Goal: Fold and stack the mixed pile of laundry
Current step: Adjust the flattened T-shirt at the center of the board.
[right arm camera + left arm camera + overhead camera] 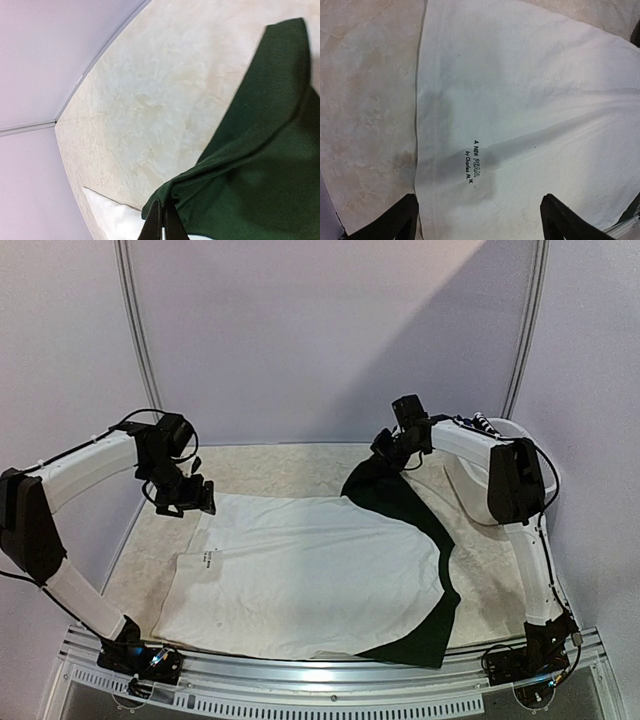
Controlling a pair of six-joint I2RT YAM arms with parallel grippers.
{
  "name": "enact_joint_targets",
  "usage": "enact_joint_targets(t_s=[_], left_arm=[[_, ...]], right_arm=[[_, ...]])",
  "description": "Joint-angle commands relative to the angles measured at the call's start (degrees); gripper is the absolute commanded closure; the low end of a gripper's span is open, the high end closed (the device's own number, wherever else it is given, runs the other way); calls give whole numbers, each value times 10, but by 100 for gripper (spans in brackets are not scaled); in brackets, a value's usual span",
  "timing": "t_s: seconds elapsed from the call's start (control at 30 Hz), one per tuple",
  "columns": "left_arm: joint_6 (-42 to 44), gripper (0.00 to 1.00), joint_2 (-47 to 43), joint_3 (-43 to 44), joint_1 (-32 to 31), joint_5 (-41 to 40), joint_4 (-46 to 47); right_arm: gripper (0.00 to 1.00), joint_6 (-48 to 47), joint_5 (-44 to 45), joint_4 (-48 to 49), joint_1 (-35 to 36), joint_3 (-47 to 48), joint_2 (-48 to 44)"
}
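Observation:
A white T-shirt (310,575) with small black print (474,162) lies spread flat on the table. A dark green piece (405,500) lies under and beside it, running from the back centre round the shirt's right edge to the front. My left gripper (190,502) is open and empty above the shirt's back left corner, its fingertips (400,220) either side of the print. My right gripper (392,452) is shut on the green piece's back corner (172,192) and holds it lifted off the table. Other garments are mostly out of view.
A white plastic tub (505,435) stands at the back right behind my right arm, with something striped at its rim. The mottled beige table top (270,465) shows at the back and left. Grey walls close in the table.

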Motion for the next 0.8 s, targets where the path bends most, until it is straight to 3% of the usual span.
enact_joint_targets(t_s=[0.0, 0.5, 0.57, 0.7, 0.77], left_arm=[[8, 14, 14, 21, 7, -5, -16], [5, 15, 56, 75, 13, -20, -53], [2, 15, 60, 81, 15, -21, -56], [-5, 15, 71, 89, 19, -15, -57], [-10, 15, 81, 96, 20, -8, -57]], right_arm=[[100, -33, -35, 44, 14, 56, 66], [99, -37, -92, 172, 18, 162, 182], [89, -41, -110, 192, 19, 181, 197], [53, -62, -118, 205, 18, 200, 201], [42, -73, -115, 201, 14, 202, 192]])
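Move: The bare spot of board where the pinched dark green sleeve end will be laid is about 3 cm ahead of the right hand, 6 cm to its left and 8 cm below. The middle of the white shirt body is roughly 32 cm back from this hand and 8 cm to its left; the laundry basket stands about 6 cm back and 26 cm to its right. From the left hand that spot is some 27 cm ahead, 30 cm to the right and 12 cm below. The dark green sleeve end, still pinched off the board, is carried left and forward by the right hand while sinking about 4 cm towards the board. Still going left and forward, the fingers then open to about half and let go of the cloth, the hand rising a little, some 9 cm across in all, its fingers swinging up and counter-clockwise by about 20 degrees. ##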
